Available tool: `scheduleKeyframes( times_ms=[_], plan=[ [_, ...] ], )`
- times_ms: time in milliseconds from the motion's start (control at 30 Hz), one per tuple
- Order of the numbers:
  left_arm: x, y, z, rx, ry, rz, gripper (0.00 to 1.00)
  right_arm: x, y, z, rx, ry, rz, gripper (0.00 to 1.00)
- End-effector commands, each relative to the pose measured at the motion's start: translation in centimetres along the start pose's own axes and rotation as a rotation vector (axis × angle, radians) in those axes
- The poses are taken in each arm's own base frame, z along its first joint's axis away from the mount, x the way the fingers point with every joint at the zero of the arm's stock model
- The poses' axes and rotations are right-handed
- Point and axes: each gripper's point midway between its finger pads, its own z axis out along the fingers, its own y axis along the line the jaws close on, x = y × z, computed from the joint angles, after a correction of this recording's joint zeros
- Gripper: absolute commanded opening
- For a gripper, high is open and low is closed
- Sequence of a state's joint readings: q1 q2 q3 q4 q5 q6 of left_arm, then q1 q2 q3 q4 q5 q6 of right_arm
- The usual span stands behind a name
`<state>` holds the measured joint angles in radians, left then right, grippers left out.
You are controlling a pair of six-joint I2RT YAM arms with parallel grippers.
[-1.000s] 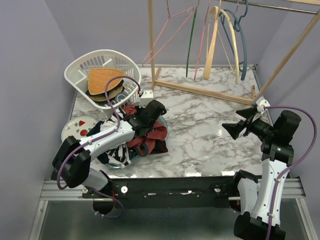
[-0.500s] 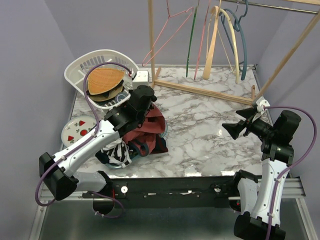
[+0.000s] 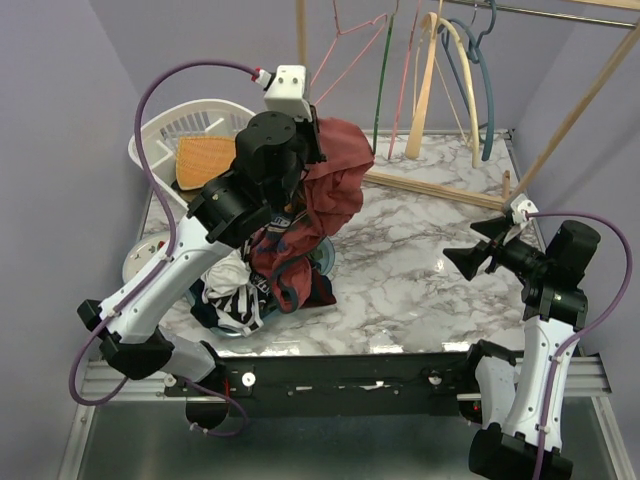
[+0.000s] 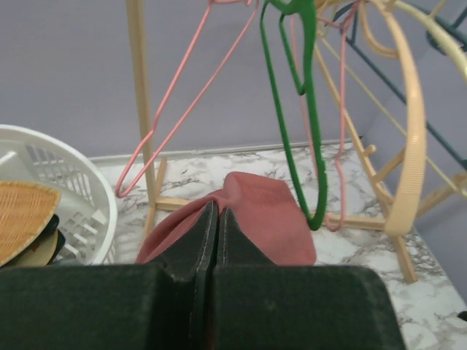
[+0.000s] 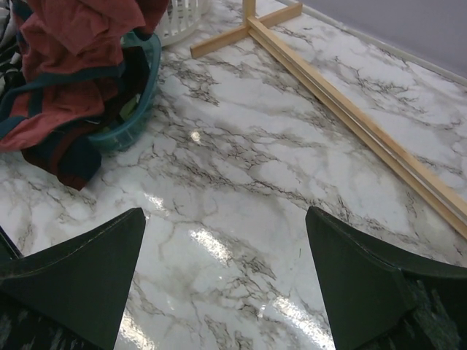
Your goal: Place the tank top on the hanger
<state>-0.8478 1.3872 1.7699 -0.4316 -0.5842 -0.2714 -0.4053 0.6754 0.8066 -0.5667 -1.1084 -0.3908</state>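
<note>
The maroon tank top (image 3: 325,190) with navy trim hangs from my left gripper (image 3: 318,135), which is raised high over the table and shut on a fold of it. Its lower part still trails into the teal basket (image 3: 325,262). In the left wrist view the maroon cloth (image 4: 259,222) bulges past my shut fingertips (image 4: 217,213). The slate-blue hanger (image 3: 483,70) hangs on the rack at the back right. My right gripper (image 3: 478,245) is open and empty above the right side of the table; its view shows the tank top (image 5: 69,58) at the upper left.
A white laundry basket (image 3: 165,135) holding a tan woven thing stands at the back left. A striped garment (image 3: 228,300) lies by the teal basket. The wooden rack's base bar (image 3: 420,182) crosses the back. Pink, green (image 4: 292,109) and cream (image 4: 412,124) hangers hang there.
My left arm has risen from the clothes pile and swung toward the back, pulling the tank top up with it. The right arm has not moved.
</note>
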Motion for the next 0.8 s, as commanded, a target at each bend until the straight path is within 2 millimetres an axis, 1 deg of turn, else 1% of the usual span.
scheduleKeyframes(
  times_ms=[0,33,67,100,133,167,200,233,267,300,400,433,467,533,567,633,667,767],
  plan=[
    [-3.2,-4.7,-0.4,0.161,-0.055,0.006,0.0,0.0,0.0,0.0,0.002,0.012,0.0,1.0],
    [-4.8,-5.5,-0.9,0.19,-0.082,-0.011,0.0,0.0,-0.1,0.0,0.005,0.014,0.003,1.0],
    [-4.4,-6.9,-0.8,0.219,-0.072,-0.004,0.0,0.1,-0.2,0.0,0.009,0.018,0.005,1.0],
    [-4.8,-7.8,-1.0,0.248,-0.078,-0.002,0.0,0.1,-0.3,0.0,0.012,0.02,0.008,1.0],
    [-6.5,-8.4,-1.6,0.269,-0.113,-0.009,0.0,0.2,-0.3,0.0,0.016,0.022,0.008,1.0],
    [-6.2,-9.3,-1.4,0.281,-0.105,0.004,0.0,0.1,-0.4,0.0,0.02,0.024,0.008,1.0],
    [-6.5,-10.5,-1.9,0.31,-0.108,0.006,0.0,0.1,-0.5,0.0,0.024,0.025,0.008,1.0],
    [-8.1,-10.8,-2.6,0.326,-0.142,0.0,0.0,0.1,-0.5,0.0,0.027,0.026,0.008,1.0],
    [-8.1,-11.6,-2.6,0.34,-0.144,0.006,0.0,0.1,-0.6,0.0,0.034,0.029,0.008,1.0],
    [-8.4,-12.7,-3.4,0.369,-0.154,0.008,0.0,0.1,-0.7,-0.1,0.039,0.03,0.009,1.0],
    [-10.2,-14.1,-4.5,0.405,-0.209,0.007,0.0,0.1,-0.7,-0.1,0.042,0.03,0.008,1.0],
    [-11.0,-14.7,-5.4,0.427,-0.231,-0.004,0.0,0.1,-0.7,-0.1,0.042,0.031,0.011,1.0],
    [-11.4,-15.4,-5.5,0.438,-0.253,0.0,0.0,0.1,-0.7,-0.1,0.04,0.031,0.012,1.0],
    [-12.5,-16.3,-6.5,0.469,-0.29,-0.016,0.0,0.0,-0.7,-0.1,0.041,0.029,0.01,1.0],
    [-13.4,-16.7,-6.8,0.483,-0.323,-0.033,0.0,0.0,-0.7,-0.1,0.041,0.03,0.011,1.0],
    [-14.4,-17.4,-7.5,0.505,-0.363,-0.055,0.0,0.0,-0.6,-0.1,0.038,0.029,0.01,1.0],
    [-15.4,-18.1,-8.0,0.529,-0.399,-0.087,0.0,0.0,-0.6,-0.1,0.036,0.029,0.012,1.0],
    [-17.1,-19.2,-9.0,0.572,-0.463,-0.141,0.0,0.0,-0.5,-0.1,0.036,0.03,0.011,1.0]
  ],
)
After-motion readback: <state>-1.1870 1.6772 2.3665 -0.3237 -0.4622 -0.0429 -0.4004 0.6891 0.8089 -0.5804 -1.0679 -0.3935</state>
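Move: The left gripper already holds the tank top up off the clothes pile. The open table between the arms, where it can hang clear, lies roughly 22 cm to its right, 4 cm back and 42 cm below. The green hanger is about 18 cm ahead, 12 cm right and 5 cm higher; the clothes pile is some 5 cm back, 8 cm left and 38 cm down. From the right gripper that open table lies about 13 cm left, 6 cm ahead and 22 cm below. Bring the left gripper, still shut on the tank top, up by about 15 cm and some 13 cm to the right, drawing it back about 10 cm as well, mostly in the second half, to carry the cloth off the clothes pile and out over the open table. Meanwhile swing the fingers clockwise some 25 degrees and tip them upward about 20. ##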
